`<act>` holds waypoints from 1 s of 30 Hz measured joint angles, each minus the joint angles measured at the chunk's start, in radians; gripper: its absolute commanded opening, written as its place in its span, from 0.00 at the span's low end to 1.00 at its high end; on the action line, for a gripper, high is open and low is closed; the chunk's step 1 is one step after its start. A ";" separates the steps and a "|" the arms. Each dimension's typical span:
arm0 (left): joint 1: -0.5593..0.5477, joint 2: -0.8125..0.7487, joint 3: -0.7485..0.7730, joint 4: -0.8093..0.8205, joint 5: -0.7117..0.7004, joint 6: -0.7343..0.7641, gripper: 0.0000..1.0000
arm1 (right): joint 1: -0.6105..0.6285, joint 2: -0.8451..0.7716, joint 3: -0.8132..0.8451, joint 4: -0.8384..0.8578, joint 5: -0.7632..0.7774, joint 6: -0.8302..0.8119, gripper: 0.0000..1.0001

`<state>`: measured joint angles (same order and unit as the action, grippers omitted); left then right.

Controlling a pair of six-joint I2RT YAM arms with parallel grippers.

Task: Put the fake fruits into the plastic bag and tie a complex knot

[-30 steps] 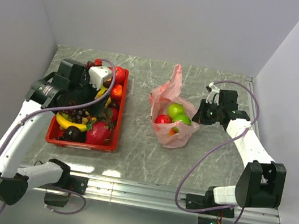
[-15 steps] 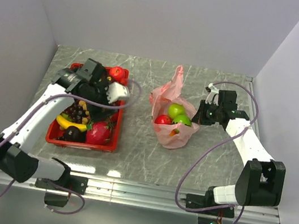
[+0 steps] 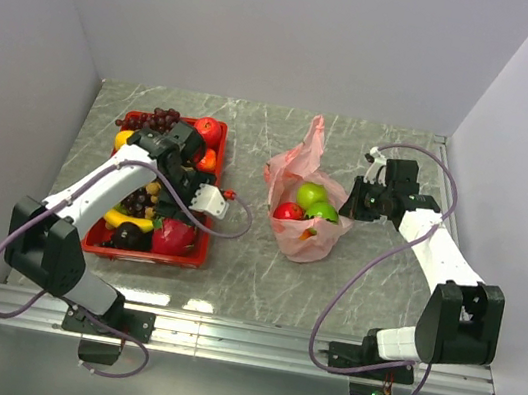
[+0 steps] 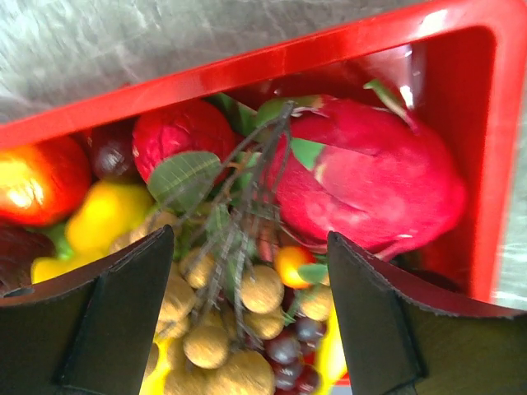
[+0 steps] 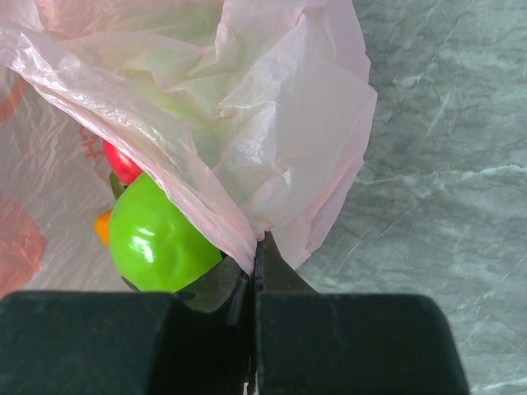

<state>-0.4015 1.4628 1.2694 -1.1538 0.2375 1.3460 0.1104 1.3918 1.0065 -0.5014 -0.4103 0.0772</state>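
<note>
The pink plastic bag (image 3: pixel 304 237) lies mid-table with its mouth held wide. Two green apples (image 3: pixel 315 200) and a red apple (image 3: pixel 288 211) lie inside it. My right gripper (image 3: pixel 353 204) is shut on the bag's right rim; in the right wrist view the film (image 5: pixel 272 99) is pinched at the gripper (image 5: pixel 257 247) beside a green apple (image 5: pixel 156 239). More fake fruits fill the red tray (image 3: pixel 143 255). My left gripper (image 3: pixel 213 199) hangs open over the tray's right side. In the left wrist view the gripper (image 4: pixel 251 247) frames tan berries (image 4: pixel 239 329) beside a pink dragon fruit (image 4: pixel 370 181). No knot shows.
In the tray lie dark grapes (image 3: pixel 155 120), a red apple (image 3: pixel 208 129), a yellow fruit (image 3: pixel 126 220) and the dragon fruit (image 3: pixel 173 236). The tray's red rim (image 4: pixel 247 66) crosses the left wrist view. Grey walls close in the table on three sides.
My left arm has come down and turned over the tray's right side, uncovering the grapes. Its jaws have narrowed slightly. The right arm and the bag have not moved.
</note>
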 measured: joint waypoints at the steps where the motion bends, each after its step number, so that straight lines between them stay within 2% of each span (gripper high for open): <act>1: 0.000 0.002 -0.010 0.014 -0.002 0.019 0.80 | 0.000 -0.001 0.000 0.000 0.001 0.003 0.00; 8: 0.003 0.022 -0.069 0.122 -0.018 0.117 0.71 | 0.000 -0.002 -0.001 0.000 0.002 0.011 0.00; 11: 0.004 0.046 -0.073 0.147 -0.028 0.139 0.61 | 0.000 -0.002 0.000 0.000 0.002 0.011 0.00; 12: 0.006 0.056 -0.073 0.150 -0.031 0.146 0.52 | 0.000 -0.002 0.000 0.000 0.002 0.011 0.00; 14: 0.008 0.074 -0.072 0.148 -0.033 0.157 0.47 | 0.000 -0.002 0.000 0.000 0.002 0.011 0.00; 15: 0.009 0.082 -0.071 0.146 -0.033 0.161 0.42 | 0.000 -0.002 0.000 0.000 0.002 0.011 0.00; 23: 0.010 0.097 0.027 0.026 -0.016 0.183 0.19 | 0.000 0.002 0.001 0.000 0.002 0.007 0.00; 27: 0.010 0.078 0.090 -0.050 0.001 0.188 0.04 | 0.000 0.002 0.002 0.000 0.002 0.005 0.00; 30: 0.010 0.070 0.176 -0.114 0.023 0.188 0.01 | 0.000 0.003 0.002 -0.001 0.002 0.003 0.00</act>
<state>-0.3912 1.5330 1.4452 -1.2682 0.2600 1.5345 0.1104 1.3949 1.0080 -0.5022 -0.4084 0.0799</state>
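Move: The dark stems of the brown-fruit bunch lie just under the left hand's open fingers, about 3 cm ahead and 4 cm below; the bunch's fruits sit roughly 4 cm ahead, 5 cm left and 6 cm below. From the same hand, the dragon fruit is some 6 cm back and 7 cm down, and a small red fruit about 3 cm ahead, 4 cm right and 7 cm down. The stems are some 33 cm left of the right hand, 3 cm back and 3 cm lower. The left fingers pinch the brown-fruit bunch's stems: the wide-open hand eases down about 4 cm and forward 3 cm onto them, turning slightly clockwise, and closes most of the way. Still closing at first, it then rises some 6 cm from its low point with the stems between the tips. The right hand stays put, keeping its pinch on the bag's rim. ##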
